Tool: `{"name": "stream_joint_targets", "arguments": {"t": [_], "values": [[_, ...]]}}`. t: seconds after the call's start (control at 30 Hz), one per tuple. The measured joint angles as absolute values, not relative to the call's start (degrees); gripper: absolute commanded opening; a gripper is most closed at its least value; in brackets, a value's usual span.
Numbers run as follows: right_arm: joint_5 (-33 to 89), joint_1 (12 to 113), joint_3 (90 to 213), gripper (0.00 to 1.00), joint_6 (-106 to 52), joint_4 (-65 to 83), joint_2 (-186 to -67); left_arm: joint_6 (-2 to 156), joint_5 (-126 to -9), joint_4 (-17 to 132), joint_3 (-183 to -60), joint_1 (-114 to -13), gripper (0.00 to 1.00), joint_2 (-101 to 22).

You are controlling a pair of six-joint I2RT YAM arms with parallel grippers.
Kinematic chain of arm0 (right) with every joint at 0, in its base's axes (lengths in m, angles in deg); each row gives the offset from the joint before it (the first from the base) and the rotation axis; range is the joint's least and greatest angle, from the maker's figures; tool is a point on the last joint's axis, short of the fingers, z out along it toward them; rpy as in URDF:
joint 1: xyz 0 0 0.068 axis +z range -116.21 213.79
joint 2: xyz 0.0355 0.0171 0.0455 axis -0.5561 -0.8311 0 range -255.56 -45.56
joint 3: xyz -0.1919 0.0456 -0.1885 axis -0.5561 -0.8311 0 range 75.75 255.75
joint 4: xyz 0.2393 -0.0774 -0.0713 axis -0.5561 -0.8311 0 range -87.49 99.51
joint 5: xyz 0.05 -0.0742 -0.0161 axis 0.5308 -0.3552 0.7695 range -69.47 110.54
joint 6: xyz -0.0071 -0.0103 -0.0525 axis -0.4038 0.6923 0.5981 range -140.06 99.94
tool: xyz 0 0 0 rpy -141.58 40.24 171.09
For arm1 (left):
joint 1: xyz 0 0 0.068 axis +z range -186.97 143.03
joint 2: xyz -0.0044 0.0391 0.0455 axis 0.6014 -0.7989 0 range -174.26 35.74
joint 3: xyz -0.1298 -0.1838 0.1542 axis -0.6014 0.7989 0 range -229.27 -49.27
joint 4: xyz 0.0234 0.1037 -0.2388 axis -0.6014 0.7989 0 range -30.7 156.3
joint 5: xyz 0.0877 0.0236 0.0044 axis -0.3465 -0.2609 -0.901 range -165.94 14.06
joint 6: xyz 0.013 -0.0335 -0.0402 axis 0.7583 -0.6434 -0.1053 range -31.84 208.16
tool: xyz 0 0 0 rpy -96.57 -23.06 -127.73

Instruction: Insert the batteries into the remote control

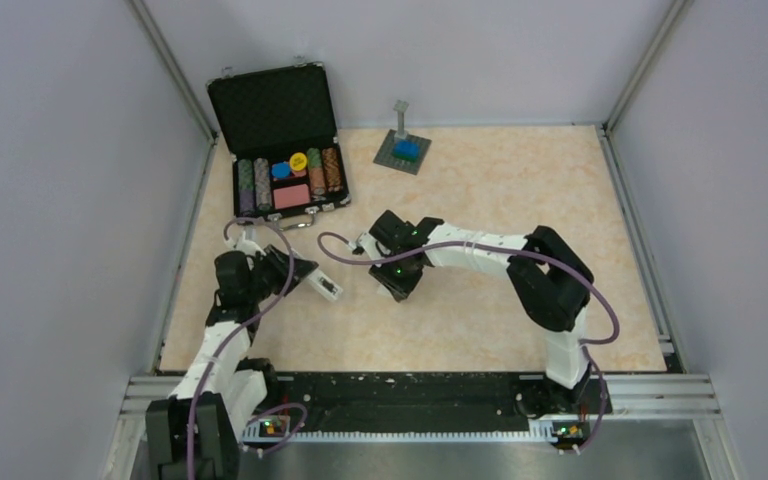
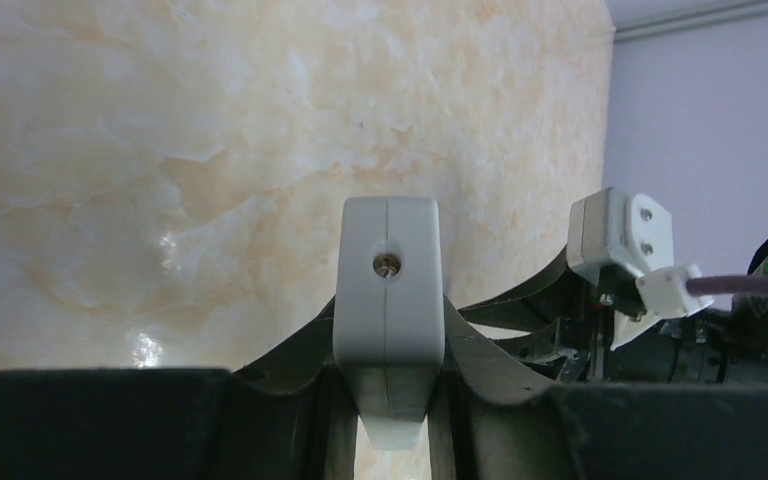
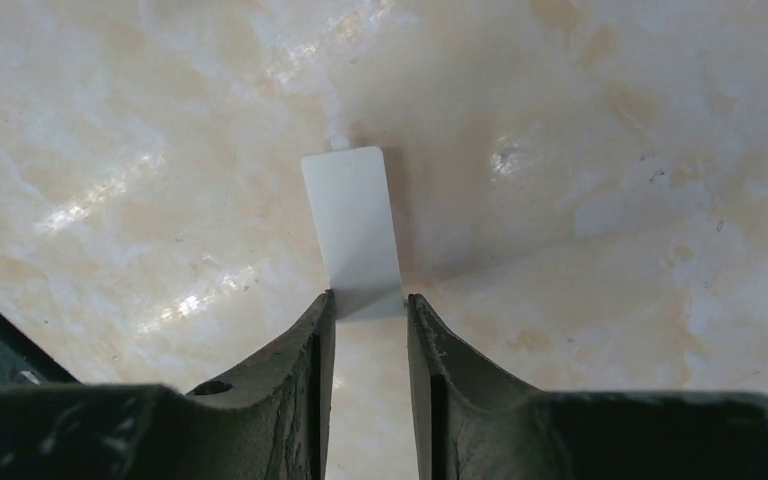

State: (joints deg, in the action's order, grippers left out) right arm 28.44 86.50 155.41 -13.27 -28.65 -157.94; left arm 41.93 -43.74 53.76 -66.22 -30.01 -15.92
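Note:
In the left wrist view the white remote control (image 2: 388, 300) is seen end on, a small screw hole in its end face, and my left gripper (image 2: 388, 350) is shut on both of its sides. From above, the remote control (image 1: 325, 285) juts right from the left gripper (image 1: 305, 272), with a dark opening on its upper face. No batteries can be made out in any view. My right gripper (image 3: 370, 300) is low over the table, its fingertips shut on the near end of a small white cover plate (image 3: 352, 225). The right gripper (image 1: 398, 285) is just right of the remote.
An open black case of poker chips (image 1: 285, 150) stands at the back left. A grey baseplate with a blue brick (image 1: 403, 150) lies at the back middle. Grey walls close in both sides. The right arm's white wrist mount (image 2: 620, 235) is close beside the remote.

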Motion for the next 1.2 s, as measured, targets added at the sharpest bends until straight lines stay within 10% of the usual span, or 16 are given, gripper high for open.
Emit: {"name": "stream_joint_targets", "arguments": {"t": [1.2], "values": [[34.32, 87.61, 152.22, 0.28, -23.08, -23.97, -141.96, 36.29, -54.58, 34.18, -65.19, -50.14, 0.00, -20.62]]}}
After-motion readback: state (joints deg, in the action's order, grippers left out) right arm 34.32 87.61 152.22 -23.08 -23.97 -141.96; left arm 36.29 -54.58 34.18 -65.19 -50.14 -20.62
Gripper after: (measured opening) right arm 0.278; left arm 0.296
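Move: The right fingers already hold the battery cover, low over the table. The remote's open compartment, batteries already in, lies about 15 cm to the right hand's left, 1 cm ahead and some 6 cm higher. From the left hand, which grips the remote, the cover is roughly 18 cm to the right, 4 cm back and 8 cm lower. The chip case sits about 22 cm ahead of the left hand, 5 cm left and 7 cm below. Up by about 10 cm the right hand carries the pinched cover, swinging its fingertips some 20 degrees towards its left and drifting 3 cm left and 2 cm back towards the remote. The left hand brings the remote about 8 cm right and 3 cm up to meet it, fingers tipping up and turning slightly clockwise. Both keep their hold. ##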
